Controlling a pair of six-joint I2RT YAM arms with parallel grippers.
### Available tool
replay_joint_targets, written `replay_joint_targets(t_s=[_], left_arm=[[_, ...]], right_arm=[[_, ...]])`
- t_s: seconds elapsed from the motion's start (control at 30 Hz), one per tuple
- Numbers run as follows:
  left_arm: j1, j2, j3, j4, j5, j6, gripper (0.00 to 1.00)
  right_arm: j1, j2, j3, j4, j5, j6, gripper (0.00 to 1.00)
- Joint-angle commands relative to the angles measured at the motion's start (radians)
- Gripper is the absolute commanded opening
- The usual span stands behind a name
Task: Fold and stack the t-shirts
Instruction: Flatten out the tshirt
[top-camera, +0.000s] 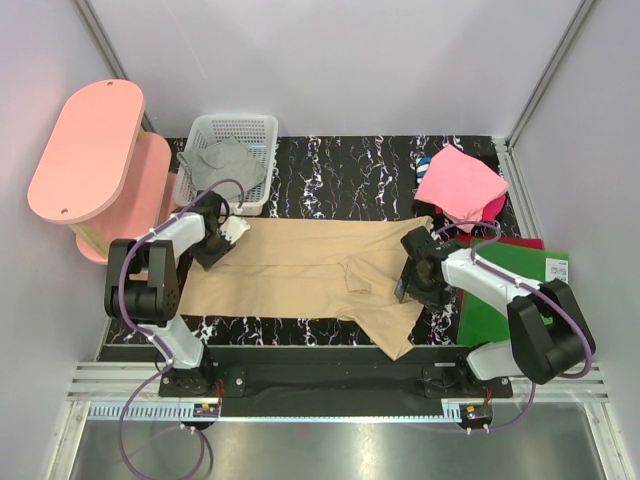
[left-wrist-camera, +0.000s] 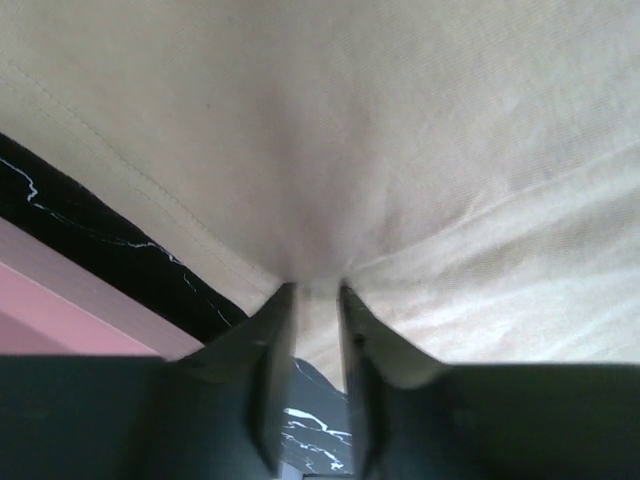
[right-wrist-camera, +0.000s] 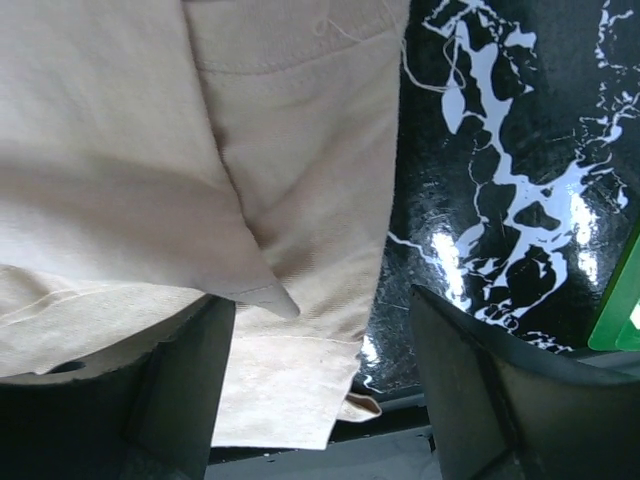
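The tan t-shirt (top-camera: 310, 270) lies spread lengthwise on the black marbled table, with one sleeve hanging toward the near edge. My left gripper (top-camera: 216, 240) is at the shirt's left end, and the left wrist view shows its jaws (left-wrist-camera: 315, 292) slightly open at the tan cloth (left-wrist-camera: 400, 150). My right gripper (top-camera: 412, 268) is over the shirt's right edge. In the right wrist view it (right-wrist-camera: 320, 345) is wide open above the tan hem (right-wrist-camera: 290, 250), holding nothing. The grey t-shirt (top-camera: 225, 165) lies in the basket. The pink t-shirt (top-camera: 460, 183) lies at the back right.
A white mesh basket (top-camera: 255, 130) stands at the back left beside a pink two-tier stool (top-camera: 90, 150). A stiff green sheet (top-camera: 510, 295) lies at the right on a red one (top-camera: 525, 242). The table's near edge (right-wrist-camera: 300, 460) shows just below the right gripper.
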Motion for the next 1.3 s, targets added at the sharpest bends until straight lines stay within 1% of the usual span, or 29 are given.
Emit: replay_joint_targets(t_s=[0.0,0.13,0.3,0.43,0.53,0.57,0.63,0.67,0.73,0.77,0.8,0.93,1.1,1.17,1.27], left_arm=[[0.007,-0.069,-0.005,-0.012,0.014,0.001,0.35],[0.007,-0.096,-0.008,-0.026,0.02,0.001,0.35],[0.007,-0.104,-0.02,-0.027,0.019,0.007,0.35],[0.008,-0.109,-0.028,-0.027,0.01,0.016,0.35],[0.013,-0.11,-0.026,-0.03,0.003,0.021,0.35],[0.014,-0.109,-0.026,-0.029,0.002,0.024,0.35],[0.016,-0.115,-0.029,-0.029,-0.01,0.029,0.35],[0.019,-0.116,-0.029,-0.029,-0.013,0.035,0.35],[0.023,-0.125,-0.028,-0.029,-0.021,0.039,0.36],[0.026,-0.127,-0.026,-0.029,-0.024,0.039,0.39],[0.031,-0.132,-0.02,-0.029,-0.027,0.041,0.49],[0.036,-0.136,-0.013,-0.027,-0.033,0.042,0.56],[0.034,-0.106,-0.008,-0.023,-0.032,0.035,0.57],[0.034,-0.09,-0.005,-0.015,-0.032,0.03,0.56],[0.034,-0.058,0.003,0.007,-0.043,0.024,0.55]], right_arm=[[0.006,0.012,0.045,0.039,-0.003,0.006,0.73],[0.006,0.034,0.093,0.046,-0.007,-0.005,0.68],[0.006,0.074,0.091,0.085,0.004,-0.014,0.63],[0.006,0.106,0.082,0.12,0.005,-0.019,0.57],[0.006,0.121,0.076,0.138,0.005,-0.024,0.5],[0.006,0.121,0.076,0.143,0.004,-0.028,0.45],[0.006,0.115,0.08,0.141,-0.001,-0.033,0.38],[0.006,0.109,0.08,0.141,-0.003,-0.036,0.29],[0.006,0.085,0.087,0.138,-0.007,-0.037,0.2],[0.006,0.074,0.088,0.132,-0.009,-0.039,0.17],[0.006,0.057,0.094,0.126,-0.01,-0.039,0.13],[0.006,0.01,0.113,0.07,0.0,-0.043,0.12],[0.006,-0.062,0.114,0.0,0.048,-0.045,0.11],[0.006,-0.078,0.111,-0.007,0.054,-0.047,0.08],[0.006,-0.083,0.11,-0.012,0.056,-0.048,0.05]])
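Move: The right hand hovers open just above the t-shirt's right edge; the folded layers it goes for lie about 3 cm ahead and 2 cm to its left, some 1 cm lower. The dangling flap is roughly 9 cm back and 5 cm left of the hand, the green board 24 cm to its right and 1 cm farther out. From the left hand, the shirt's left edge is level and about 2 cm left, the basket about 25 cm ahead and 5 cm right, the folded layers 51 cm right and 6 cm back. The right hand slides about 3.5 cm forward and 2 cm left over the t-shirt's right side, sinking slightly as its wide-open fingers close and pinch the folded layers together, then it lifts them some 4 cm, the fingertips tilting forward by about 10 degrees. Meanwhile the left hand, its fingers already parted, rises clear of the cloth by about 2 cm, eases slightly back and then left towards the shirt's left edge, and opens wider. ##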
